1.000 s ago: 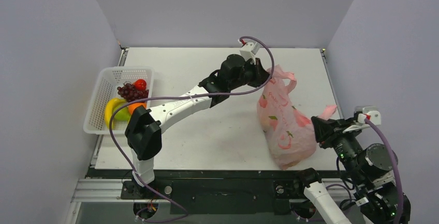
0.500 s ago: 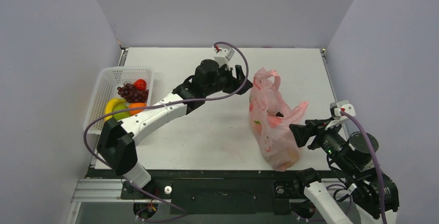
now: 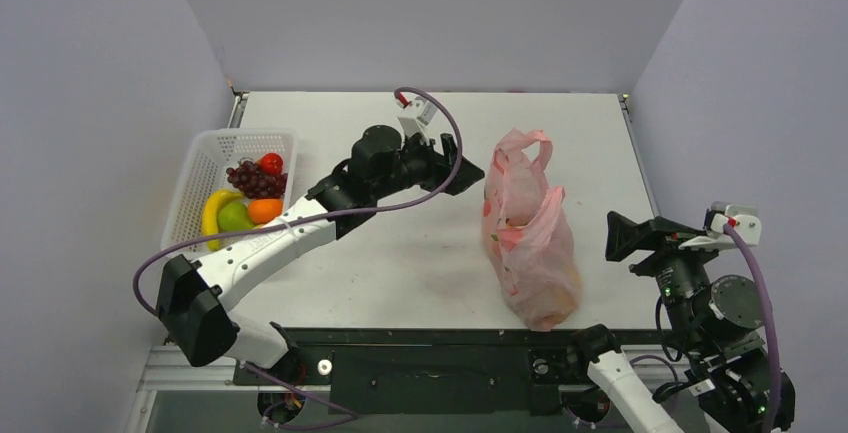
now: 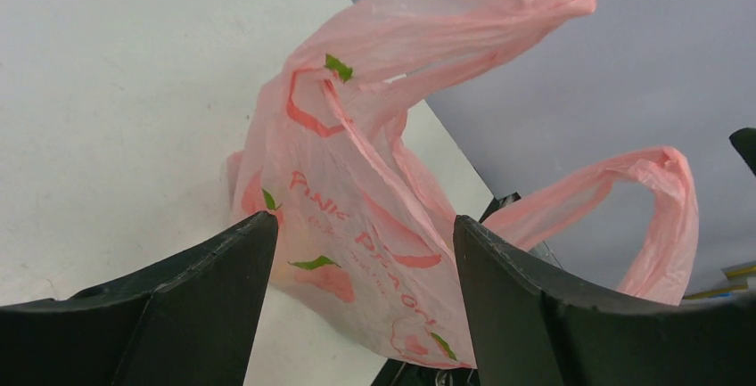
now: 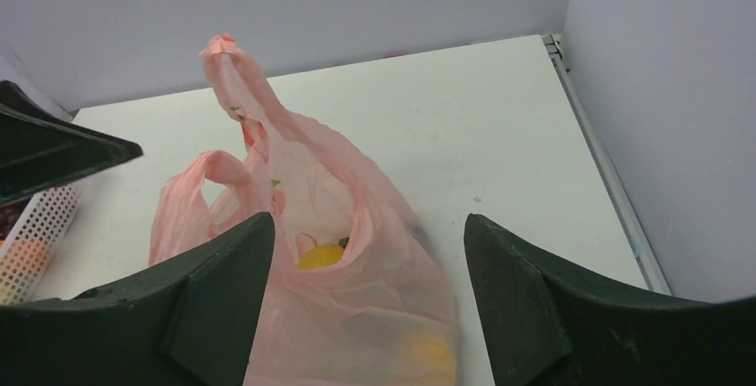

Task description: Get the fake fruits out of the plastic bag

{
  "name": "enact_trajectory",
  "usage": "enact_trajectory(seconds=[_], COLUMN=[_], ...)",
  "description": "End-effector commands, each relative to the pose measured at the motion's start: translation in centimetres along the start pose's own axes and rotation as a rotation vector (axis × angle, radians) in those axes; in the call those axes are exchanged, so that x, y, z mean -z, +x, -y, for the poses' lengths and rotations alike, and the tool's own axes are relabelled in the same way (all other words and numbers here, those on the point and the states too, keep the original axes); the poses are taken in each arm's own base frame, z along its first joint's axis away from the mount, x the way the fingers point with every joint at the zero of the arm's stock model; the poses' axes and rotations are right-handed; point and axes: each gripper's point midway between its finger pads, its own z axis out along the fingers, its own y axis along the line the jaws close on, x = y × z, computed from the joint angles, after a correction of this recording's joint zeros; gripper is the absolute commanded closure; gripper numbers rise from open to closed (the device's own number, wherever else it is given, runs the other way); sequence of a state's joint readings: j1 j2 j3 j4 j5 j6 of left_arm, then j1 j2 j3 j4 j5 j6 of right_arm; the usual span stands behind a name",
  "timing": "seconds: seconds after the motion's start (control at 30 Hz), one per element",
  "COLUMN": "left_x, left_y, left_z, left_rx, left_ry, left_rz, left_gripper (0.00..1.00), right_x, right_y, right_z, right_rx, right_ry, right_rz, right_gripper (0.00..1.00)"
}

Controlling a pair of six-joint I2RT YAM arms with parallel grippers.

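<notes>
The pink plastic bag [image 3: 525,238] slumps on the table right of centre, its loop handles standing up and nothing holding it. Through its mouth the right wrist view shows a yellow fruit [image 5: 321,255], and a second yellow one [image 5: 430,350] shows through the film lower down. My left gripper [image 3: 462,175] hangs open just left of the bag [image 4: 357,181], apart from it. My right gripper [image 3: 622,236] is open too, to the bag's right and above it [image 5: 357,315]. Grapes [image 3: 252,178], a red fruit [image 3: 270,162], a banana [image 3: 212,211], a green fruit [image 3: 236,218] and an orange [image 3: 264,209] lie in the basket.
The white mesh basket [image 3: 205,153] stands at the table's left edge. Bare table [image 3: 400,263] stretches between basket and bag. Purple walls close in the left, back and right sides; the table's right edge [image 3: 640,173] runs close behind the bag.
Both grippers have opened and let go of the bag's handles. The left arm drew back leftward, the right arm back to the right, and the bag settled narrower on the table.
</notes>
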State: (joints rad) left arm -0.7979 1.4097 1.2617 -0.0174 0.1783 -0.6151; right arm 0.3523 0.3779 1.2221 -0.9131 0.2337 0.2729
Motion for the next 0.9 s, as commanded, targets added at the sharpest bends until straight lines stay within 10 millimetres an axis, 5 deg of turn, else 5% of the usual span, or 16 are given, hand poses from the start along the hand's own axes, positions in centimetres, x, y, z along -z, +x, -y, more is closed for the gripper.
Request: enact_trajectory(seconds=[0.0,0.17,0.4,0.47,0.6,0.67,0.87], left_x=[-1.3,-2.9,-4.5,-5.0,-5.6,-5.9,-6.5], left_y=[1.4,4.0,6.2,6.9,7.1,7.0,7.8], left_z=[2.0,1.8,0.9,0.7,1.6,2.1,3.2], left_rx=[0.074,0.063,-0.003,-0.003,0.015,0.021,0.039], left_ry=[0.063,-0.064,-0.176,-0.173,-0.118,-0.083,-0.006], left_rz=[-0.012,-0.043,-0.071,-0.089,-0.090,-0.087,-0.114], left_gripper=[0.31,0.33,0.33,0.33,0.33,0.33,0.37], right_x=[-2.7,-4.2,-4.9,-4.6,-2.5,-1.3,0.9], right_y=[-1.1,1.4,7.6,9.7,13.8,15.4,18.2], right_z=[-3.5,-8.9,-11.5,-11.8,-13.5,-14.2,-14.5], right_rx=[-0.018,0.008,-0.010,-0.040,-0.121,-0.158,-0.164], right_ry=[-0.122,-0.387,-0.536,-0.556,-0.696,-0.761,-0.825], right_rz=[-0.006,-0.142,-0.360,-0.425,-0.564,-0.624,-0.720], right_gripper=[0.26,0.26,0.29,0.36,0.80,0.87,0.87])
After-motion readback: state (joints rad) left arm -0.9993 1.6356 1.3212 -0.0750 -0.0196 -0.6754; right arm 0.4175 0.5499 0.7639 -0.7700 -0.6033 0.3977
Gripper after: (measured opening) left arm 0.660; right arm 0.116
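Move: The upright plastic bag's middle is about 9 cm ahead of the right hand, 10 cm to its left and 26 cm below. The bag's far handle loop stands some 24 cm ahead, 13 cm left and 18 cm lower, and a yellow fruit shows in its mouth about 12 cm ahead, 10 cm left and 23 cm below. From the left hand the bag lies roughly 13 cm right, 5 cm back and 21 cm below. The right hand swings about 16 cm to its left and as far down, reaching out 4 cm at first and then drawing back past its start, while the wrist turns counter-clockwise and tips down by some 35 degrees or more; its open fingers come onto the near-left part of the bag and close, pinching a fold of the plastic. Meanwhile the left hand, fingers staying open, sinks about 9 cm and shifts some 7 cm right and a little back, coming close in over the bag's mouth without taking hold. ##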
